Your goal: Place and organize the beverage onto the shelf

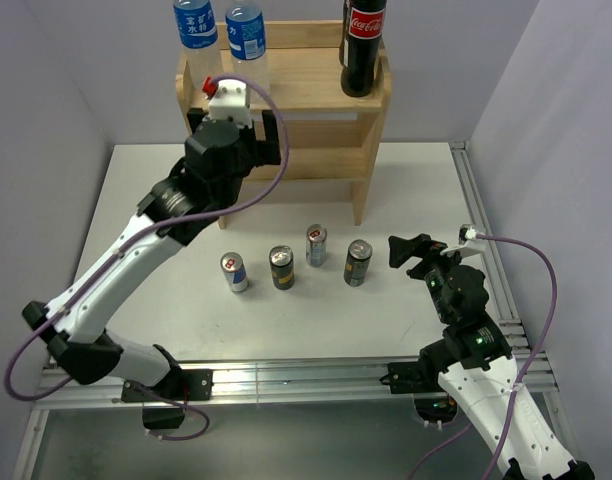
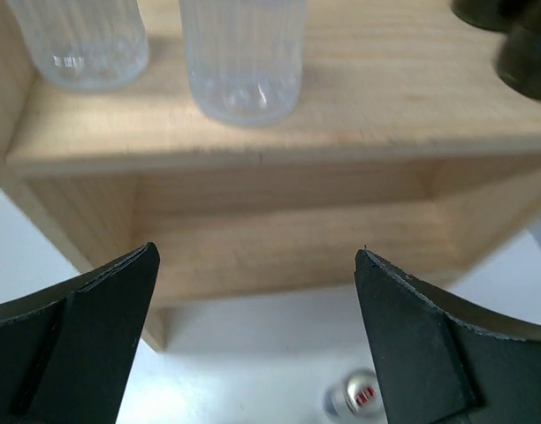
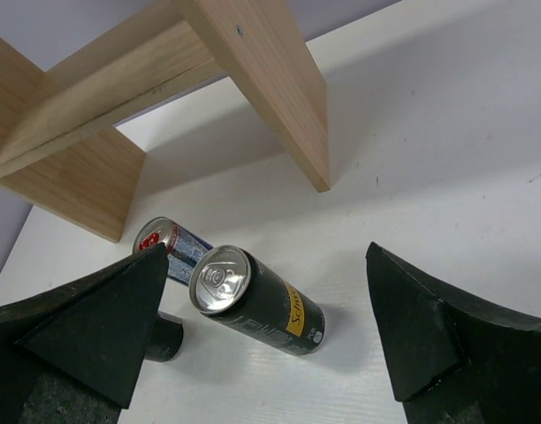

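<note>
The pale wood shelf (image 1: 316, 90) stands at the back. Two clear water bottles (image 1: 196, 40) (image 1: 248, 45) stand on its top left and dark cola bottles (image 1: 364, 50) on its top right. Several cans stand on the table: a blue-silver can (image 1: 233, 271), a dark gold can (image 1: 281, 267), a silver can (image 1: 316, 245) and a black can (image 1: 358, 262). My left gripper (image 1: 233, 130) is open and empty, facing the shelf's lower tier (image 2: 288, 247). My right gripper (image 1: 418, 255) is open and empty, just right of the black can (image 3: 262, 305).
The white table (image 1: 406, 190) ends in a metal rail (image 1: 486, 250) on the right and grey walls on both sides. In the left wrist view the water bottle bases (image 2: 244, 57) sit above the lower tier, and a can top (image 2: 354, 397) shows below.
</note>
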Robot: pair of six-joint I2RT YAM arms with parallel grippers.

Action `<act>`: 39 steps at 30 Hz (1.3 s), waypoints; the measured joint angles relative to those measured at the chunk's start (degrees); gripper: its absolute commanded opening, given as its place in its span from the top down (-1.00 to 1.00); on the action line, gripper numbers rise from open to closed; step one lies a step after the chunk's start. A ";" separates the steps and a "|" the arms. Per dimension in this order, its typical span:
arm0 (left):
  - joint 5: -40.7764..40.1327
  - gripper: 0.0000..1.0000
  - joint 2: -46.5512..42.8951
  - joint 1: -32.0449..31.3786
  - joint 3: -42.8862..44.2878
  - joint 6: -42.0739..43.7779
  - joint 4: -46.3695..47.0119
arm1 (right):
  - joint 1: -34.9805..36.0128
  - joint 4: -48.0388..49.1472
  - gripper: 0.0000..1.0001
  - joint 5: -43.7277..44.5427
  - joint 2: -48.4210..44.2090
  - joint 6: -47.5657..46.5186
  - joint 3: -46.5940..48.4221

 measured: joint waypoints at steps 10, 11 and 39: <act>-6.51 -0.99 -13.68 -11.72 -17.53 -17.25 -10.51 | 0.00 0.00 -1.00 0.00 -0.70 0.00 0.00; -7.54 -0.99 -14.69 -12.74 -21.29 -20.09 -11.72 | 0.00 0.00 -1.00 0.02 -0.72 0.00 0.00; -20.59 -0.99 -19.30 -21.92 -64.28 -60.35 -10.21 | 0.00 0.00 -1.00 -0.26 -0.57 0.02 0.00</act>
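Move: The leftmost can stands far below the open left hand, about 10 cm back, 5 cm to its left and some 38 cm down. The black can is about 10 cm to the right of that can and nearly level with it; the other silver can is some 18 cm to its right and 5 cm farther out. From the idle right hand, the leftmost can lies about 39 cm left, 3 cm ahead and 17 cm down. The left hand, open, backs off the shelf and sinks some 34 cm towards the leftmost can, tipping down. ##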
